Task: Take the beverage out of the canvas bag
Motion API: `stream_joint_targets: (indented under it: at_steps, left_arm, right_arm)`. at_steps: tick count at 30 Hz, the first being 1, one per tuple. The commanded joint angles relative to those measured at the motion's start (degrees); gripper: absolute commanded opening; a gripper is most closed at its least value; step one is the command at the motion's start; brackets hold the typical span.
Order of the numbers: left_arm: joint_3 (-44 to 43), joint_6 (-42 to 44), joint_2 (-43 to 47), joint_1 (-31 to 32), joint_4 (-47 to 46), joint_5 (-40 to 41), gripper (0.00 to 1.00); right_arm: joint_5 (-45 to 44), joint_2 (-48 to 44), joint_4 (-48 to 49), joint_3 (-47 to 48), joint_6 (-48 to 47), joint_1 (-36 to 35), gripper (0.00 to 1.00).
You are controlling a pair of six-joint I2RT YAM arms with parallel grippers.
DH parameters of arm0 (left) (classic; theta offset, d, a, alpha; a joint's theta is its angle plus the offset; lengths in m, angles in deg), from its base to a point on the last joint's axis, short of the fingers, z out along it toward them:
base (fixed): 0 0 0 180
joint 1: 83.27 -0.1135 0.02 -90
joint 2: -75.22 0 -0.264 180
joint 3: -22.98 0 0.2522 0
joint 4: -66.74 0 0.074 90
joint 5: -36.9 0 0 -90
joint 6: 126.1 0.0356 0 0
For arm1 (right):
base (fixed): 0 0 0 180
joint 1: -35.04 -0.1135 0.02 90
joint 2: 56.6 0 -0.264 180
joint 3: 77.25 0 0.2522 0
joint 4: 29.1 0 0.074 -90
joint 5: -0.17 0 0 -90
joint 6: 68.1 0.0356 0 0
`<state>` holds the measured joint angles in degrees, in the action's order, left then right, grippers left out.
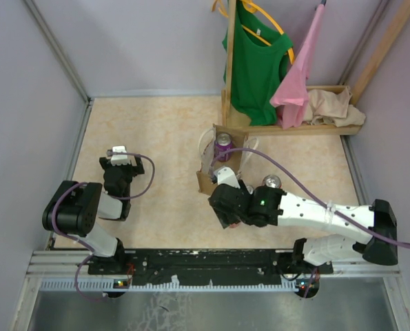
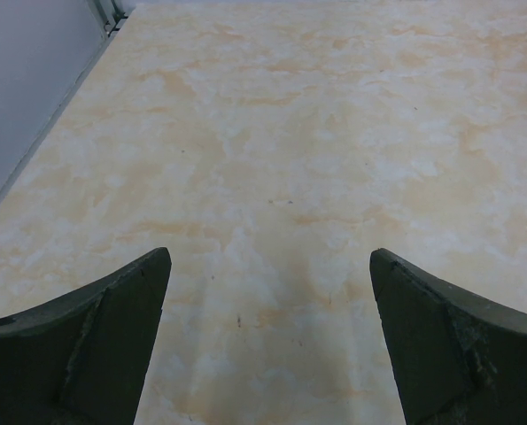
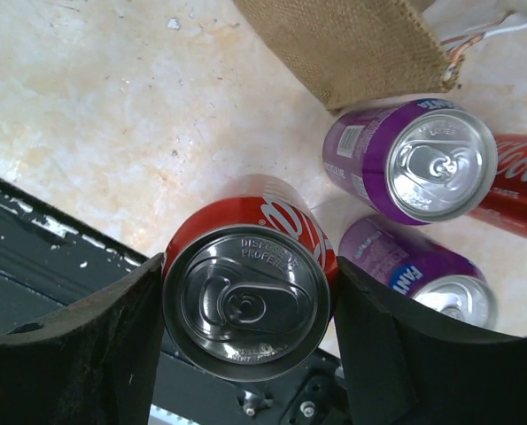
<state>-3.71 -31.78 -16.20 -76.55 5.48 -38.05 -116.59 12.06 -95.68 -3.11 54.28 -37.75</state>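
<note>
The tan canvas bag (image 1: 211,172) stands upright mid-table with a purple can (image 1: 223,146) inside it. Its woven corner (image 3: 360,44) also shows at the top of the right wrist view. My right gripper (image 3: 245,310) is just in front of the bag, shut on a red cola can (image 3: 245,292). Both fingers press the can's sides, and the can's silver top faces the camera. From above, the right gripper (image 1: 232,207) hides most of that can. My left gripper (image 2: 270,266) is open over bare table, far left of the bag (image 1: 118,157).
Two purple cans (image 3: 409,159) (image 3: 422,274) and another red can (image 3: 515,186) stand close to the right of the held one. The black front rail (image 1: 205,261) lies right beneath. A wooden rack with green and pink garments (image 1: 260,69) is at the back right.
</note>
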Motion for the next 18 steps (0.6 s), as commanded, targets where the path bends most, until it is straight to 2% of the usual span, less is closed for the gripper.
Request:
stream_joint_targets:
  at_steps: [1, 6, 11, 14, 16, 17, 18]
  left_arm:
    - [0.4, -0.5, -0.4, 0.0, -2.1, 0.3, 1.00]
    - [0.4, -0.6, -0.4, 0.0, -2.1, 0.4, 1.00]
    - [0.3, -0.6, -0.4, 0.0, -2.1, 0.3, 1.00]
    - [0.4, -0.5, -0.4, 0.0, -2.1, 0.3, 1.00]
    - [0.4, -0.6, -0.4, 0.0, -2.1, 0.3, 1.00]
    - [0.4, -0.6, -0.4, 0.0, -2.1, 0.3, 1.00]
    - [0.4, -0.6, -0.4, 0.0, -2.1, 0.3, 1.00]
  right_arm:
    - [2.1, -2.1, 10.6, -4.0, 2.6, 3.8, 0.00]
    - [3.9, -2.8, 15.0, -9.6, 3.2, 6.7, 0.00]
    - [4.7, -2.1, 15.6, -10.9, 4.0, 7.0, 0.00]
    - [5.5, -1.5, 15.8, -11.6, 4.6, 6.9, 0.04]
    - [6.3, -1.1, 15.8, -12.0, 5.1, 6.9, 0.09]
    - [6.6, -1.0, 15.7, -12.2, 5.4, 6.9, 0.17]
    - [7.0, -0.8, 15.5, -12.3, 5.8, 6.9, 0.30]
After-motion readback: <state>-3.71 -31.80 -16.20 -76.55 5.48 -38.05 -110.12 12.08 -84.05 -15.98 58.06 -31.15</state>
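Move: My right hand already holds a red can upright. The bare table spot for it is about 1 cm ahead, 1 cm right and some 16 cm below the hand point. The nearest purple can stands about 8 cm ahead and 5 cm right, the second purple can 3 cm ahead and 10 cm right, and the canvas bag 19 cm ahead and 4 cm left. From my idle left hand that spot is about 23 cm back, 38 cm right and 9 cm below. I lower the gripped red can with my right hand, about 6 cm almost straight down beside the two purple cans, quickly at first and then easing nearly to a stop as its base reaches the table. The wrist tips a little further down and turns slightly clockwise, some 10 degrees in all, and my fingers keep their hold. ##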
